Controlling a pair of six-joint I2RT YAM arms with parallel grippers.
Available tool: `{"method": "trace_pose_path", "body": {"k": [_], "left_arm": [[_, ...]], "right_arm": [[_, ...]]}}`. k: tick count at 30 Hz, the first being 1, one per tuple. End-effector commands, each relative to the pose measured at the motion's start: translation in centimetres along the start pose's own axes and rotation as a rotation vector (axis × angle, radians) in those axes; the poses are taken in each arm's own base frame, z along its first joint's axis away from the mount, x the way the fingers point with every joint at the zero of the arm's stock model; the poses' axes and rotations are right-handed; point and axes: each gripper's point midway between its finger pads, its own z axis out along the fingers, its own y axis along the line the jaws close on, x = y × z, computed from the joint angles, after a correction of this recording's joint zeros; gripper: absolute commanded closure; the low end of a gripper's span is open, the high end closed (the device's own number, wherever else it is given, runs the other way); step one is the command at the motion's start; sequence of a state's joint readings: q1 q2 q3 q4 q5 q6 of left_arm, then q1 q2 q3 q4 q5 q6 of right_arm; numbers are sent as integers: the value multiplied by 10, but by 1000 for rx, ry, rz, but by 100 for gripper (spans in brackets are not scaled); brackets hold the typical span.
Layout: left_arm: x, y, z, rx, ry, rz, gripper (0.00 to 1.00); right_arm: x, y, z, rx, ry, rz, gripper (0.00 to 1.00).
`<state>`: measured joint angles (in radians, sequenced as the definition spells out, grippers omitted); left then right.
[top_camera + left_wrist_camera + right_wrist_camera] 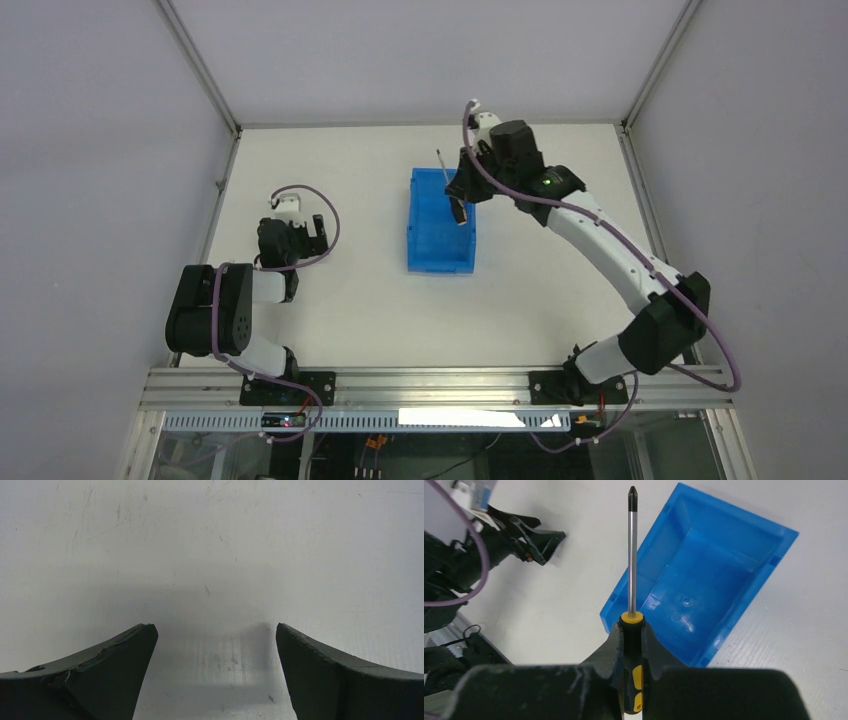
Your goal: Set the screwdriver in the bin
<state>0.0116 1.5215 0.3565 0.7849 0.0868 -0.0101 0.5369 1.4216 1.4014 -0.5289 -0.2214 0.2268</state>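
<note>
The bright blue bin [441, 235] lies in the middle of the table and holds nothing; in the right wrist view the bin [714, 575] lies above and to the right of the jaws. My right gripper [458, 195] hangs over the bin's far right corner, shut on the screwdriver [452, 192]. Its black-and-yellow handle [633, 670] is pinched between the fingers [611, 647], and the thin metal shaft [632, 550] points straight out past the bin's rim. My left gripper [303, 232] rests low over bare table at the left, open [215, 675] with nothing between its fingers.
White table walled by grey panels and aluminium rails [440, 385]. The left arm [469, 555] shows at the upper left of the right wrist view, apart from the bin.
</note>
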Motion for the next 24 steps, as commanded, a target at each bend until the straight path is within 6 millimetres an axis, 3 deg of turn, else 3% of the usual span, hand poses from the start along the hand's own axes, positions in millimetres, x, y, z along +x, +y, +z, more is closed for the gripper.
{"method": "trace_pose_path", "body": {"k": [1,8,12,18,21,24], "left_arm": [[-22,-4,4,9,-63,4,1],[-22,-4,4,9,-63,4,1],[-22,-4,4,9,-64,4,1],[-22,-4,4,10,-63,4,1],[-21,-4,4,10,-61,3,1],[-22,-4,4,10,-64,4,1]], "right_arm": [[2,-5,37,137,12,-47,100],[41,-41,105,300,73,-83,97],[74,-57,135,337,161,-95,92],[104,-73,160,396,206,-100,84],[109,-74,163,405,215,-93,66],[104,-67,161,398,205,-88,55]]}}
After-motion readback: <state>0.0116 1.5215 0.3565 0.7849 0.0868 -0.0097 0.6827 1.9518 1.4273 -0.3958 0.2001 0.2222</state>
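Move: The right hand holds the screwdriver by its handle, high over the table; the middle of the blue bin lies about 8 cm ahead, 3 cm to the left and some 22 cm below, with nothing else near it. From the idle left hand the bin's middle is about 31 cm to the right and 2 cm ahead, at roughly the same height. The right arm lowers the screwdriver about 20 cm into the bin, first easing a few centimetres left and then forward some 5 cm, while the wrist turns roughly 25 degrees so the fingers point more steeply down. In the last stretch, with the descent slowing to a stop low between the bin's walls, the fingers open to over a third of their range and let go of the handle. ##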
